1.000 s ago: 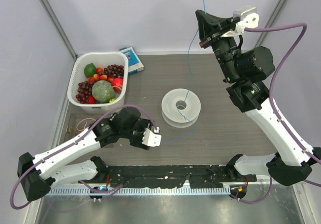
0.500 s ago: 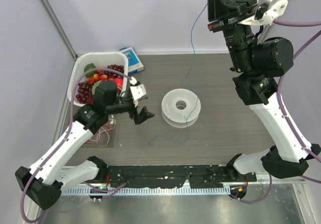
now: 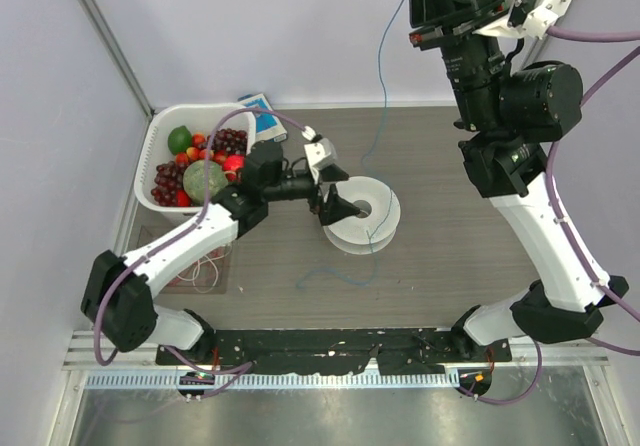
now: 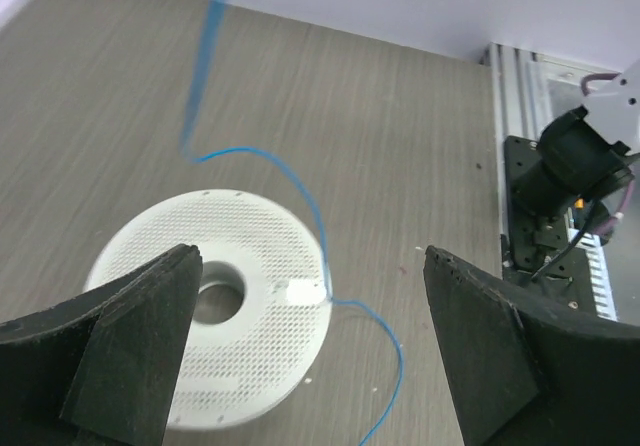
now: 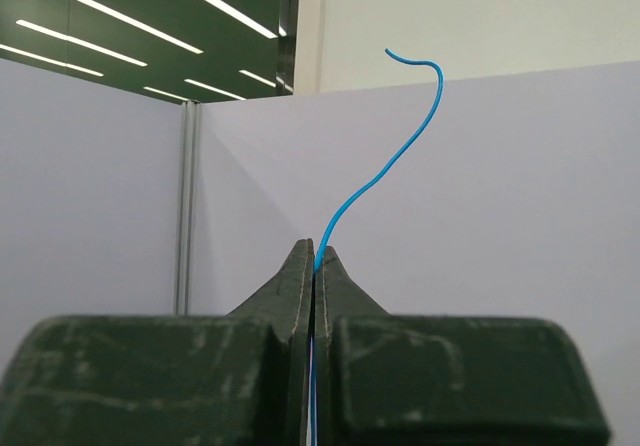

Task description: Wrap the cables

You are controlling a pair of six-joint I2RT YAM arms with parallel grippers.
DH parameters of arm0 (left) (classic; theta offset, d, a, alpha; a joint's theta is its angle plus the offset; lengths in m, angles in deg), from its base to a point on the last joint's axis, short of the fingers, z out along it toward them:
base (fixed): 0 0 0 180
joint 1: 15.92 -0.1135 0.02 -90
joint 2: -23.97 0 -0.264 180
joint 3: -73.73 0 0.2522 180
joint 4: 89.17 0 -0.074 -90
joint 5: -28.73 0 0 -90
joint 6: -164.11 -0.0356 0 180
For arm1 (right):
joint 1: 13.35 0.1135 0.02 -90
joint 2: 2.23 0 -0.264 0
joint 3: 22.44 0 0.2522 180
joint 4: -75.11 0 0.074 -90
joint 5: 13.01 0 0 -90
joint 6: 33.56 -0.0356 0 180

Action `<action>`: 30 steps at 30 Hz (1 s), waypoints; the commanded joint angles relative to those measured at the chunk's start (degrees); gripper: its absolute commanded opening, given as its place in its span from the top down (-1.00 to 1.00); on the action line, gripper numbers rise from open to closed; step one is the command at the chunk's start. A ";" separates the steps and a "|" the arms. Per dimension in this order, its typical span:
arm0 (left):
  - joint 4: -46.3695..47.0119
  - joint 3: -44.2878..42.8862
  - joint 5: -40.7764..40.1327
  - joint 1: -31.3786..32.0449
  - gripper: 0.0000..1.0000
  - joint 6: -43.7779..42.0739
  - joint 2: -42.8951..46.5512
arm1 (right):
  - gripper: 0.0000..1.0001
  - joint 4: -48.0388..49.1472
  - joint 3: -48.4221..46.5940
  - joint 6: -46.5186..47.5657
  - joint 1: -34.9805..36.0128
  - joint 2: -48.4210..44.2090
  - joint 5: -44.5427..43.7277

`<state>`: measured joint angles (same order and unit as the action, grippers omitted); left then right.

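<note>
A hair-thin blue cable (image 3: 380, 96) hangs from my right gripper (image 3: 418, 11), held high over the table's far side. It runs down to a white perforated spool (image 3: 372, 228), and its tail curls on the table in front. In the right wrist view the right gripper (image 5: 316, 261) is shut on the blue cable (image 5: 375, 186), whose end sticks up past the tips. My left gripper (image 3: 335, 206) hovers open at the spool's left edge. In the left wrist view the spool (image 4: 215, 326) and the blue cable (image 4: 300, 186) lie below the open left gripper (image 4: 315, 296). Thin white and red cables (image 3: 207, 263) lie looped at the left.
A white basket (image 3: 150, 151) of fruit stands at the back left, with a blue-and-white box (image 3: 262, 116) behind it. A black rail (image 3: 330, 351) runs along the near edge. The right arm's base (image 4: 565, 166) shows beyond the spool in the left wrist view.
The left arm has swung from the table's front up to the spool, and its gripper has opened wide. The right gripper has risen, pulling the blue cable higher.
</note>
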<state>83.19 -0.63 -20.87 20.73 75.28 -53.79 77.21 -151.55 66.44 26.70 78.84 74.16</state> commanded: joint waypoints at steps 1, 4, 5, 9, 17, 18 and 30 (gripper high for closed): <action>14.16 -0.48 -0.32 3.78 -0.91 3.66 -5.72 | 0.99 2.25 -3.82 -0.77 0.11 0.83 0.81; 17.24 -1.45 -2.78 4.05 -0.85 6.29 -10.99 | 0.99 2.25 -4.88 -0.42 0.11 1.71 0.63; 17.60 -1.97 -2.70 3.96 -0.81 6.82 -12.58 | 0.99 2.25 -5.41 -0.25 0.03 1.89 0.63; 22.51 -2.59 1.25 4.57 -0.61 11.83 -18.73 | 0.99 2.42 -6.47 0.98 0.11 2.59 0.46; 31.57 -0.58 1.88 9.67 -0.47 18.07 -25.42 | 0.99 3.48 -6.03 2.83 0.11 3.12 -1.56; 32.36 -0.57 1.26 9.68 -0.34 18.95 -26.21 | 0.99 3.65 -5.85 3.09 0.03 3.12 -1.91; 22.10 3.38 2.58 4.76 1.00 23.10 -11.56 | 0.99 6.99 1.96 8.98 0.11 -1.88 -7.80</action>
<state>108.55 1.77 -19.32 26.12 99.74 -75.45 80.18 -152.18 72.43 26.70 80.40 69.44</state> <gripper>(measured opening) 0.011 0.033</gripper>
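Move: The left hand, open and pointing right, has the slack stretch of blue cable hanging over the spool about 10 cm to its right, 12 cm lower and level with it front to back. The white spool's middle lies some 4 cm right, 5 cm farther out and 22 cm below; the cable's tail lies about 10 cm left and 10 cm back, on the table. The right hand, high up, has that slack stretch straight below it, roughly 57 cm down. No grip on the slack cable can be made out. The left hand sweeps right and down towards it over the spool, about 10 cm each way, rolling some 20 degrees so its forward side drops; its fingers shut fully late on, as it eases back left and up about 2-3 cm. The right hand keeps its pinch on the cable overhead, nearly still. ##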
